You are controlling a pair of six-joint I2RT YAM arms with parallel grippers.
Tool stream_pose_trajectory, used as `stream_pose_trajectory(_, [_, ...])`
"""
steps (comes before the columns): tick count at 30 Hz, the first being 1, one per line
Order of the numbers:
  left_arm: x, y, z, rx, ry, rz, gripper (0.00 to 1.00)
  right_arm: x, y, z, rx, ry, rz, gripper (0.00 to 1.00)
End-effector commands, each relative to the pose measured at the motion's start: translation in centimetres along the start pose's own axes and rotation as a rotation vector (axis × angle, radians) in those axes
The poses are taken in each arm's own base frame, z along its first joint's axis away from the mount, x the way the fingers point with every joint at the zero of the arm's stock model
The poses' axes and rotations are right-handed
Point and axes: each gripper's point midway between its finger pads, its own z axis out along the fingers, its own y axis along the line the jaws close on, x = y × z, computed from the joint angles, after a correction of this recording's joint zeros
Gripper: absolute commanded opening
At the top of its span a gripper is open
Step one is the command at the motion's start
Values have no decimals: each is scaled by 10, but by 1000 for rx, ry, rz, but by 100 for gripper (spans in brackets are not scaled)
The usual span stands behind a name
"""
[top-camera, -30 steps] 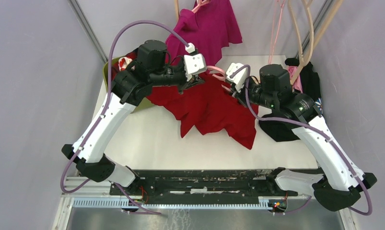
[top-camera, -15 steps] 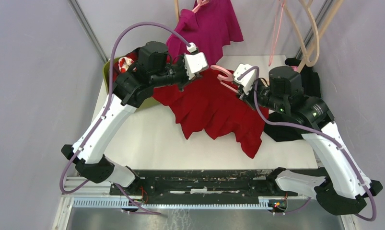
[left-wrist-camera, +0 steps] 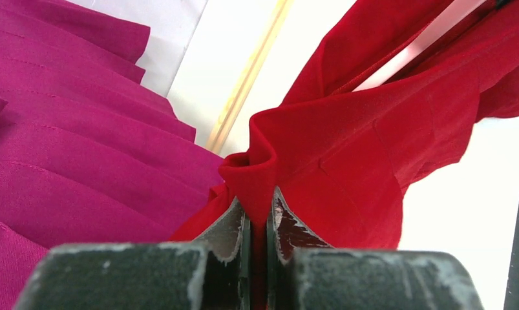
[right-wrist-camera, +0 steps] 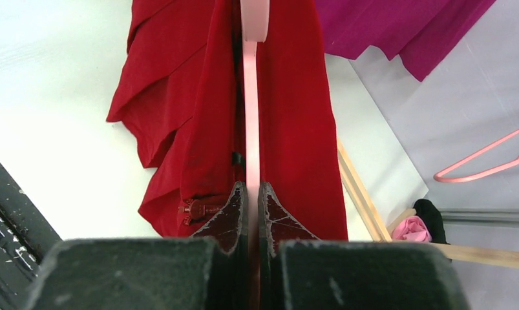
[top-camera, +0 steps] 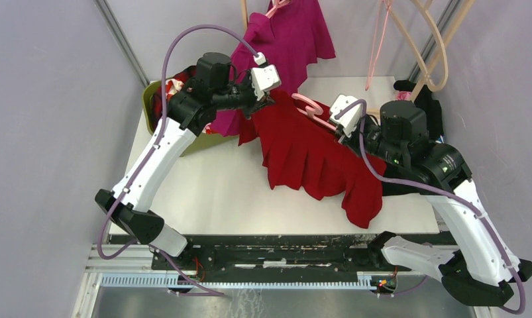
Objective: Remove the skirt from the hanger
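Note:
A red skirt hangs lifted over the white table, stretched between both arms. My left gripper is shut on a fold of the skirt's upper edge. My right gripper is shut on the thin pink hanger, whose bar runs straight out from the jaws between two panels of red cloth. The skirt's zipper pull shows beside the right fingers. The skirt's lower hem droops toward the front right.
A magenta garment hangs at the back centre, close behind the left gripper. An olive bin holds clothes at the back left. Dark and pink clothes lie at the back right. Spare pink and beige hangers hang there.
Both arms have spread, the left lowering and the right rising slightly, shifting the skirt right. The right gripper with the hanger moved right and forward; the left gripper moved slightly back.

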Motion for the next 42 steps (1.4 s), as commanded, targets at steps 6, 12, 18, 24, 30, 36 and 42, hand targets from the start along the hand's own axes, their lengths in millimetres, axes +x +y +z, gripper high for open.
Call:
stream_pose_trajectory(6, [-9,63,-31,-211,-77,-50,3,-8,-23,-17,146,-61,32,1])
stream_pose_trajectory(12, [-30,37,-22,-122,-153,-83,3,-49,-27,25,133,-246,138,1])
stream_pose_trajectory(18, [-60,9,-7,-43,-217,-78,3,-82,-36,62,109,-325,167,1])
stream_pose_trajectory(24, [-85,-28,14,51,-258,-66,3,-110,-51,88,129,-387,189,1])
stream_pose_trajectory(30, [-101,-53,28,112,-287,-80,3,-123,-56,106,131,-430,262,1])
stream_pose_trajectory(36, [-102,-64,29,123,-270,-77,3,-134,-73,106,201,-471,287,1])
stream_pose_trajectory(42, [-87,-64,27,95,-231,-78,3,-163,-93,52,260,-509,205,1])
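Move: Ahead and to the left of the right hand, which already grips one arm of the pink hanger, the pinched skirt edge in the left fingers lies about 8 cm forward, 19 cm left and roughly level. The magenta skirt hangs some 22 cm ahead and 17 cm left of the right hand, an empty pink hanger about 22 cm ahead and 11 cm right. From the left hand, the held hanger's hook is about 10 cm right, level fore and aft, some 6 cm higher. Pushing the gripped hanger forward about 11 cm and left some 8 cm, the right hand closes in on the left fingers and the skirt edge they hold, rolling about 15 degrees left side up. The left hand keeps its pinch on the red cloth and shifts some 5 cm right to meet it, rising about 2 cm. ##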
